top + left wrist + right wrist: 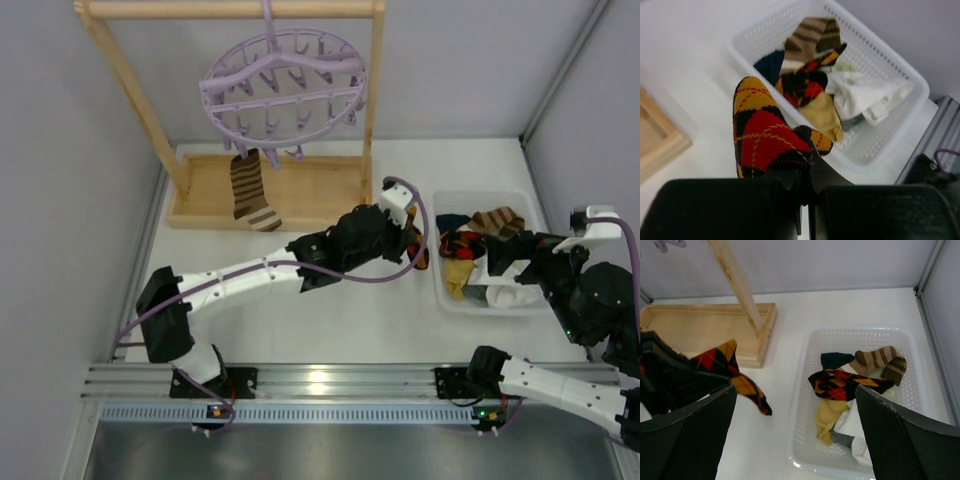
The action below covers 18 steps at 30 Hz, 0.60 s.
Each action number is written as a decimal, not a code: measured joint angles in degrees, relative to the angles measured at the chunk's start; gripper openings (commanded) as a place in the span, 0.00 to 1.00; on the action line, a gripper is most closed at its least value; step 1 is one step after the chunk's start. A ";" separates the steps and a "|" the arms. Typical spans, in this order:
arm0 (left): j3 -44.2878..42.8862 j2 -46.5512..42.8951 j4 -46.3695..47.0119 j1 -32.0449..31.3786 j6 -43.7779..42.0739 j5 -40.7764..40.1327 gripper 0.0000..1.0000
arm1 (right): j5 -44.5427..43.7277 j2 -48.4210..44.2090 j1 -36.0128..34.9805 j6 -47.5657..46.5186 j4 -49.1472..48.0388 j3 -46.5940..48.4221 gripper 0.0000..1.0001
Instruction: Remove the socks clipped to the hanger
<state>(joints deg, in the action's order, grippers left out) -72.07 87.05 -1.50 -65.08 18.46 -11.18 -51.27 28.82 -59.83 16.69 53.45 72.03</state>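
Observation:
The lilac hanger (285, 85) hangs from a wooden rack, and a brown-and-cream striped sock (252, 190) is still clipped under it. My left gripper (802, 175) is shut on a black argyle sock (765, 135) with red and yellow diamonds, held just left of the white basket (900, 117). In the top view this left gripper (412, 248) sits at the basket's left rim. My right gripper (795, 390) stands wide open above the basket (805, 375), gripping nothing. From the right wrist view the held argyle sock (732, 375) dangles at the left.
The basket (445, 290) holds another argyle sock (845, 382), a striped sock (877, 359), and yellow (827, 415), white (865, 95) and navy (770, 62) ones. The rack's wooden tray base (300, 190) and post (737, 282) stand behind the left arm.

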 measured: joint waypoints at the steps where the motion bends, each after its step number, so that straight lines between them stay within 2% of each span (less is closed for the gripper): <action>1: -3.54 2.73 -0.26 0.74 -1.18 0.70 0.00 | -0.44 -0.46 0.00 0.22 0.85 0.09 0.98; 9: -33.79 25.70 0.02 2.16 -12.46 1.55 0.00 | 1.64 -4.90 0.00 0.55 4.22 4.42 1.00; 14: -55.39 43.71 1.22 2.49 -19.63 0.85 0.00 | 4.24 -10.19 0.00 0.46 4.13 7.65 0.99; 18: -64.11 55.36 1.42 2.84 -21.51 4.61 0.00 | 5.73 -10.93 0.00 0.57 4.22 9.35 1.00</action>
<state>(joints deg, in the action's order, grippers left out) -136.18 142.41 -0.08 -62.24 -3.05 -6.57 -45.54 17.89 -59.83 17.26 57.67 81.38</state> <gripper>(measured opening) 0.027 0.993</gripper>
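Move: The left hand holds the tartan sock; the bin's middle lies about 22 cm to its right, 9 cm ahead and 22 cm below. Inside the bin, the other tartan sock is some 15 cm right and 12 ahead of that hand, the brown striped sock 24 right and 17 ahead, the white sock 27 right and 2 ahead. From the empty right hand the bin is about 16 cm ahead, 5 right, 34 below. Left hand carries its sock 20 cm right and 13 forward, rising then dipping over the bin; right hand withdraws. ##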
